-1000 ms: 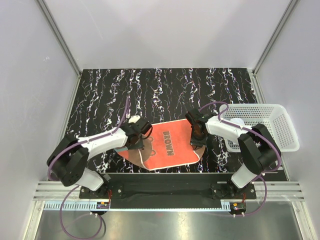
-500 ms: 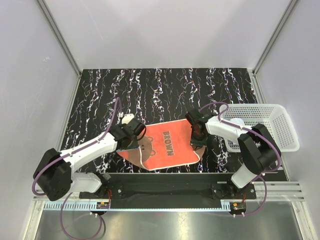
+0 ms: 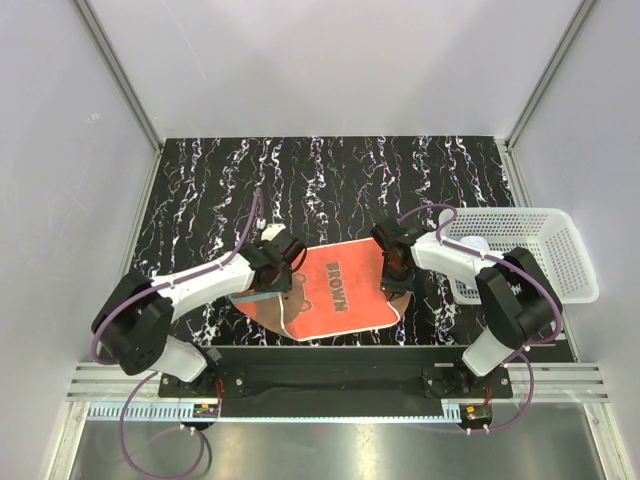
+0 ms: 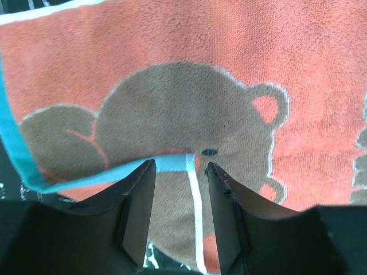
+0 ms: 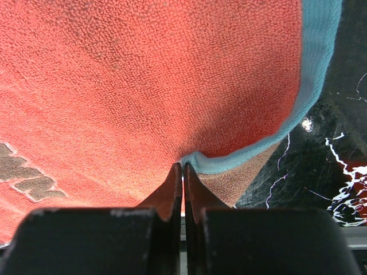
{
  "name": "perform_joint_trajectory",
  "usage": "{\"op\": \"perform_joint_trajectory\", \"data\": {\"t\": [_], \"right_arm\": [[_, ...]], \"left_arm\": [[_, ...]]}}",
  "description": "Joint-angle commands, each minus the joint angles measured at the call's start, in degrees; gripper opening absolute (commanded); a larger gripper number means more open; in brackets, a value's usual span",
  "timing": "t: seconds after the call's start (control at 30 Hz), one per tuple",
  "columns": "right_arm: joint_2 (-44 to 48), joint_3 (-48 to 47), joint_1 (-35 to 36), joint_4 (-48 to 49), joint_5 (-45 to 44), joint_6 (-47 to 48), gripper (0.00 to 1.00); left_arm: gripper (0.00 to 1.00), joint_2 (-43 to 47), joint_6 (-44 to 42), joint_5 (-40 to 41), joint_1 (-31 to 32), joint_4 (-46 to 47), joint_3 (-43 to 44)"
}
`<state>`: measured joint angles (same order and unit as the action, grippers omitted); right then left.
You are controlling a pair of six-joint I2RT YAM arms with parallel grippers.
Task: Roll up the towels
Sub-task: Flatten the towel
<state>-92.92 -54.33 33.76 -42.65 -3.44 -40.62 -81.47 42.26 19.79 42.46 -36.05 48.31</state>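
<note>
An orange towel (image 3: 338,292) with a brown bear and the word BROWN lies flat at the table's near middle. Its left corner is folded over and shows a brownish reverse (image 4: 172,212) with a blue hem (image 4: 86,179). Over that fold, my left gripper (image 3: 283,262) (image 4: 179,166) stands open, its fingertips either side of the hem's end. My right gripper (image 3: 397,282) (image 5: 183,166) is shut on the towel's (image 5: 143,80) blue-hemmed right edge, which puckers between the jaws. A white rounded bundle (image 3: 470,243) lies in the basket; I cannot tell whether it is a towel.
A white perforated basket (image 3: 560,262) stands at the table's right edge, partly over it. The black marbled table (image 3: 300,180) stretches behind the towel. Grey walls close in the left, back and right sides.
My left gripper drew left along the towel's folded corner, then came back right, and its jaws now stand wider. The right gripper and the towel have stayed put.
</note>
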Motion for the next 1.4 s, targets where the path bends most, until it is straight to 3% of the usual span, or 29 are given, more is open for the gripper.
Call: {"op": "perform_joint_trajectory", "data": {"t": [0.0, 0.33, 0.7, 1.13, 1.37], "right_arm": [[0.7, -0.2, 0.4, 0.0, -0.2, 0.0, 0.0], [0.1, 0.4, 0.4, 0.4, -0.2, 0.0, 0.0], [0.0, 0.4, 0.4, 0.4, -0.3, -0.2, 0.0], [5.2, -1.7, 0.4, -4.4, -1.6, -0.6, 0.0], [13.0, -4.7, 0.4, -8.8, -2.0, -1.4, 0.0]], "left_arm": [[0.45, -2.7, -0.9, -0.5, 0.3, 2.7, 2.0], [0.39, -5.8, 0.4, -0.9, 0.3, 5.2, -1.5], [0.06, -3.9, 1.2, 0.2, 0.3, 3.3, -2.0], [0.08, 11.9, 0.8, 4.3, 0.3, -11.1, 3.8], [0.0, 20.9, -0.1, 5.3, -0.2, -17.7, 7.1]]}}
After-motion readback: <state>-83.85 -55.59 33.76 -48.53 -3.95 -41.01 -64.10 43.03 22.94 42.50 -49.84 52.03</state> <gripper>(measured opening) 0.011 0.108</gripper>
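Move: The loose turquoise-banded corner of the towel, folded inwards, lies straight under the left hand's open fingers, about 3 cm down. From the left hand, the BROWN lettering is some 9 cm to the right and 1 cm farther out, and the corner already pinched by the right hand is about 19 cm to the right, level with it. From the right hand, that turquoise corner is about 19 cm to the left, neither ahead nor back, at its height. Left sinks 3 cm, pinches the turquoise corner and lifts about 11 cm; right keeps its corner, rising late. ##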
